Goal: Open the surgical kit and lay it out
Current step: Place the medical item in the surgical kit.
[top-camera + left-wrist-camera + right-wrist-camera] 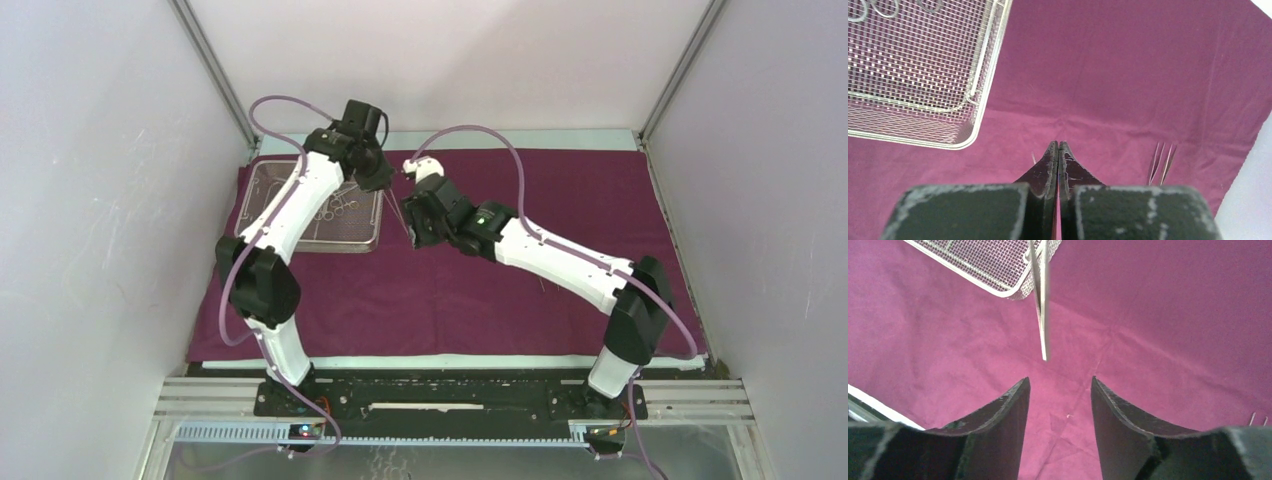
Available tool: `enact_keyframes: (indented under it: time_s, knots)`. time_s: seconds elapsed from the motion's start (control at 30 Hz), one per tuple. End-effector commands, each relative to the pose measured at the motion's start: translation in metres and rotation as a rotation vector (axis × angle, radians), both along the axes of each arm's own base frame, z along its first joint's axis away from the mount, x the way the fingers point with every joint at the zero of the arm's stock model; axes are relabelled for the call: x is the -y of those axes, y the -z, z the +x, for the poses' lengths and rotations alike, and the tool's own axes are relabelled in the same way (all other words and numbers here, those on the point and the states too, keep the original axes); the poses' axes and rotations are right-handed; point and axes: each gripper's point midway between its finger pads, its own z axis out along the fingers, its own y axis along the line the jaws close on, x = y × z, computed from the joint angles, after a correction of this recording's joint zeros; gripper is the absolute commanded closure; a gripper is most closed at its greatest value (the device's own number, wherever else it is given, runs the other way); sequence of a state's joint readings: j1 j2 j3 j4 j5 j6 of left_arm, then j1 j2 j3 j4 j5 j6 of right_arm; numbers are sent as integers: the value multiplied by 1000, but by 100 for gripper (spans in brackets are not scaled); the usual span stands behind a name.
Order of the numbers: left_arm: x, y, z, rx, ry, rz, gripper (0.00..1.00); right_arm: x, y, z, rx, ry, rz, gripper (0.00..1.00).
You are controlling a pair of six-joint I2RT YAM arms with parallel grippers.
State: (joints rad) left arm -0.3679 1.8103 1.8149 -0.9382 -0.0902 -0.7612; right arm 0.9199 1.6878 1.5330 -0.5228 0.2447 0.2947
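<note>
The maroon cloth wrap (480, 290) lies spread flat over the table. The silver mesh tray (262, 235) sits on it at the back left, with ringed steel instruments (335, 205) inside. My left gripper (385, 185) (1058, 145) hovers off the tray's right end, shut on a thin steel instrument (402, 218) (1042, 315) that hangs point-down above the cloth. My right gripper (412, 234) (1060, 382) is open just right of that instrument, whose tip hangs ahead of the fingers, with only cloth between them. Another thin steel instrument (1160, 162) lies on the cloth.
White walls and metal posts close in the table on three sides. A white strip (450, 362) runs along the cloth's near edge, in front of the arm bases. Purple cables (500, 145) loop above both arms.
</note>
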Motion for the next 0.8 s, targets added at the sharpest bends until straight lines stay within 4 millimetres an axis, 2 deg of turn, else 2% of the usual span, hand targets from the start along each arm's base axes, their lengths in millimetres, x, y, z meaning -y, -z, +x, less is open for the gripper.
enact_keyframes:
  time_s: [0.0,0.23,0.57,0.77]
  knots:
    - [22,-4,2,-7,2,-69,100,-9,8,-3,56,17,-44,46]
    - [42,6,-2,-37,37,-65,100,-9,28,2,99,35,-140,53]
    - [46,7,-3,-38,44,-65,100,-9,50,7,107,48,-210,61]
    - [45,6,-4,-37,47,-59,100,-14,53,13,118,51,-223,66]
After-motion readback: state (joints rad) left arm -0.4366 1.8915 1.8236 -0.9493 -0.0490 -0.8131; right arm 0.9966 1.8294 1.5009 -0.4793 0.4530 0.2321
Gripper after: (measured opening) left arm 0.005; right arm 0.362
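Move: The left hand already grips one end of the medical item, a pair of tweezers whose free end reaches about 9 cm back, 4 cm right and 3 cm below it. From the right hand, that free end is some 2 cm ahead, 2 cm left and 3 cm lower. The mesh basket's middle lies about 18 cm left of the left hand, level fore and aft, 18 cm below. The laid-out tweezers are roughly 28 cm right of the right hand, 6 cm back, 20 cm below. Down by about 6 cm, the right hand sinks to the free end of the medical item, rolling some 15 degrees while its half-open fingers narrow around it without shutting. Meanwhile the left hand, still gripping the other end, carries the item right about 4 cm and down 3 cm to meet it, dips its fingertips slightly, then holds nearly still. ##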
